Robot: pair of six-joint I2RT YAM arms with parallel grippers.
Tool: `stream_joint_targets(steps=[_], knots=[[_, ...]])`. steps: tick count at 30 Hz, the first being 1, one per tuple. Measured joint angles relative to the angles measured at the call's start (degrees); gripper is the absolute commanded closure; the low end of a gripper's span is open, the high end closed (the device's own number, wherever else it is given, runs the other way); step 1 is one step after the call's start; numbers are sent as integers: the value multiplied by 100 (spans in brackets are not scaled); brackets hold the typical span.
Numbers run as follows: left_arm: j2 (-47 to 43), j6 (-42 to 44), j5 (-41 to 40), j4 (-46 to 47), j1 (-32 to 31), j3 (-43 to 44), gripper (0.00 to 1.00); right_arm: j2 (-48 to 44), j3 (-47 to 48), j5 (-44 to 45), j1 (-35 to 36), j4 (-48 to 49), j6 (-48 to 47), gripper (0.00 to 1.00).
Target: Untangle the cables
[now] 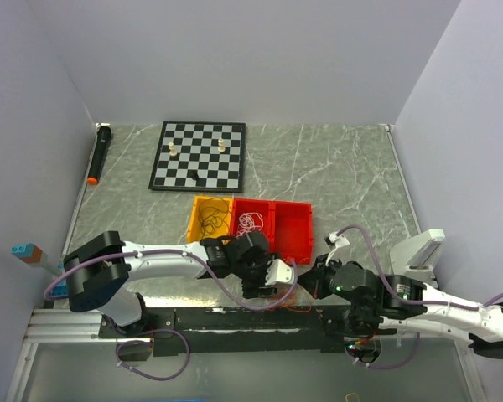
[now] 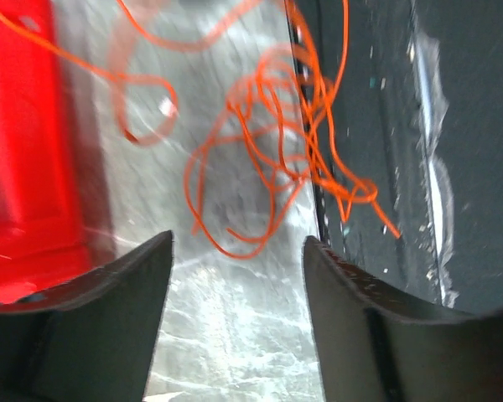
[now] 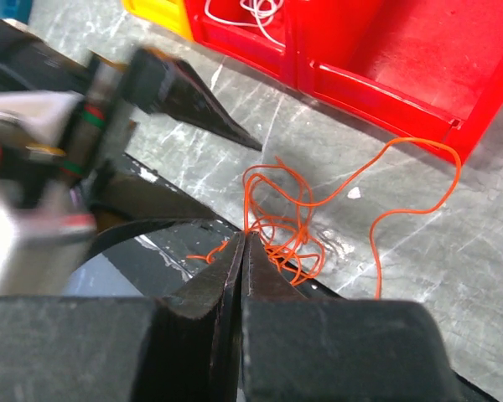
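A thin orange cable point(image 3: 287, 219) lies in a loose tangle on the marble tabletop, partly over the edge of the black base plate point(image 2: 402, 167). My right gripper point(image 3: 245, 237) is shut on a strand of it at the fingertips. My left gripper point(image 2: 237, 251) stands open just short of the same orange cable point(image 2: 272, 155), with nothing between its fingers. One long loop trails toward the red bin point(image 3: 402, 59). A white cable point(image 1: 250, 222) lies in the middle red bin, and a dark cable point(image 1: 211, 219) in the yellow bin point(image 1: 197, 228).
Three bins stand in a row just beyond the grippers: yellow, red point(image 1: 256, 239), red point(image 1: 291, 228). A chessboard point(image 1: 199, 155) with three pieces lies at the back. A black marker point(image 1: 99, 155) with an orange tip rests along the left edge. The two grippers are close together.
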Motion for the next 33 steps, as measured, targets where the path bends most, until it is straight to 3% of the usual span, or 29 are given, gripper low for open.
stream_joint_targets(steps=[6,19,24,27,33], knots=[[39,46,-203,133,-4,-376,38,-337,-120,-243,0,116,-127,100],[350,-122,-354,490,35,-323,39,-737,-221,-857,74,232,-614,100],[540,-166,-315,551,35,-258,44,-704,-212,-918,76,234,-708,100],[678,-166,-234,560,35,-162,51,-704,-212,-920,76,236,-745,100],[791,-52,-149,573,35,-70,87,-780,-212,-898,85,188,-754,100]])
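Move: A near loop of the orange cables lies almost under the left hand, about 5 cm below, 1 cm ahead and 1 cm to its right. The main orange tangle is some 3 cm back from the left hand and 4 cm to its right, on the table's front edge, and the empty red bin roughly 15 cm ahead and 3 cm right. From the right hand, the loop lies about 6 cm left, 2 cm ahead and 11 cm below. The left fingers come down around the near loop of orange cable and close most of the way over it, after sinking about 4 cm, most of that with the gap still wide. The right hand, fingers still shut and seeming to keep hold of an orange strand, draws back some 2.5 cm, rising and shifting left about 1 cm and turning about 10 degrees counter-clockwise. ##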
